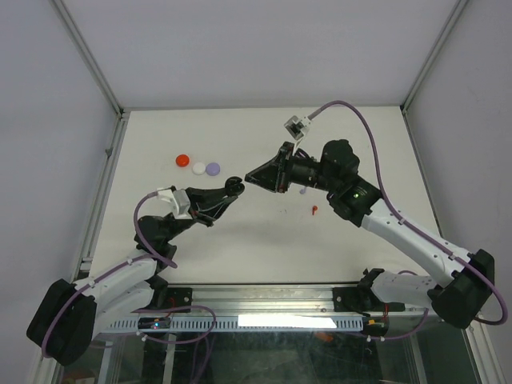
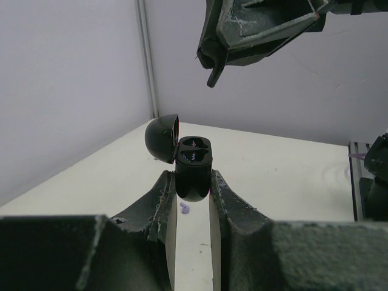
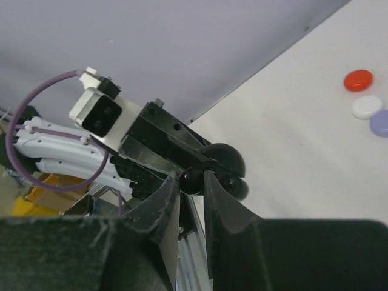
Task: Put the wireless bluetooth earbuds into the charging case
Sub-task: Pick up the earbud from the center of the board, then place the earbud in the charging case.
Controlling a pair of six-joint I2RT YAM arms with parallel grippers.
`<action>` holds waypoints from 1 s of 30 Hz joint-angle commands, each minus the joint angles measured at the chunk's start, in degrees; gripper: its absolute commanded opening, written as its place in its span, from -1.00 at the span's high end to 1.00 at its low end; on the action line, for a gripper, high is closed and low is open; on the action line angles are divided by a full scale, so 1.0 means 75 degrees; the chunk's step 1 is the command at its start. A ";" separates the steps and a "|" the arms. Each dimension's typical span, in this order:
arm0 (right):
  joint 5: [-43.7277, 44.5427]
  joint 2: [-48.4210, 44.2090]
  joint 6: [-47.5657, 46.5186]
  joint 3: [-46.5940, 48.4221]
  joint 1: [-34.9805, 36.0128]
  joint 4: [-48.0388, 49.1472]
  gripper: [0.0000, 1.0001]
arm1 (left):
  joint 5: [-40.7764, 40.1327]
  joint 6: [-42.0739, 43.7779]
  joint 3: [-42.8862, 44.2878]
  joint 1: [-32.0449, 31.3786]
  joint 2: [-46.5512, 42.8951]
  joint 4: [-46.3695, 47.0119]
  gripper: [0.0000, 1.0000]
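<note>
My left gripper is shut on the black charging case, held upright above the table with its lid swung open to the left. Just up and right of it, my right gripper is shut on a small black earbud whose stem sticks out below the tips. From the right wrist, that earbud sits between the fingertips, with the case right behind. A lavender earbud lies on the table under the right gripper. A red earbud lies under the right arm.
Three round discs lie at the back left: red, white and lavender. The lavender earbud lies near the right wrist. Grey walls close the table on three sides, with a metal rail along the near edge.
</note>
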 commanded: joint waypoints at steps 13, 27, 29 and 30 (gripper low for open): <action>-0.0543 0.0280 0.0388 -0.0094 0.0796 0.1582 0.67 | 0.0948 0.0460 0.0519 -0.0007 0.0237 0.1514 1.00; -0.0224 0.0442 0.0429 -0.0246 0.0919 0.1658 0.67 | 0.0985 0.0285 0.0519 -0.0024 0.0193 0.1725 1.00; -0.0116 0.0435 0.0447 -0.0255 0.0919 0.1604 0.67 | 0.0966 0.0230 0.0509 -0.0024 0.0201 0.1787 1.00; -0.0053 0.0428 0.0442 -0.0271 0.0919 0.1555 0.67 | 0.0962 0.0209 0.0488 -0.0026 0.0200 0.1830 1.00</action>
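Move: The right fingers already hold the earbud, high above the board. The open charging case in the left fingers lies about 5 cm to the right hand's left, 2 cm back and 4 cm below. Its raised lid stands some 2 cm forward of the case body and slightly higher. From the left hand, the earbud is about 6 cm to the right, 3 cm ahead and 5 cm up. Bring the right gripper about 4 cm back and 4 cm left to the case mouth, arching up some 2 cm and sinking again, wrist turning slightly counter-clockwise. Meanwhile lift the left gripper about 3 cm and draw it 2 cm back, tipping its fingertips up some 10 degrees to bring the well up under the earbud. Keep both grips. ##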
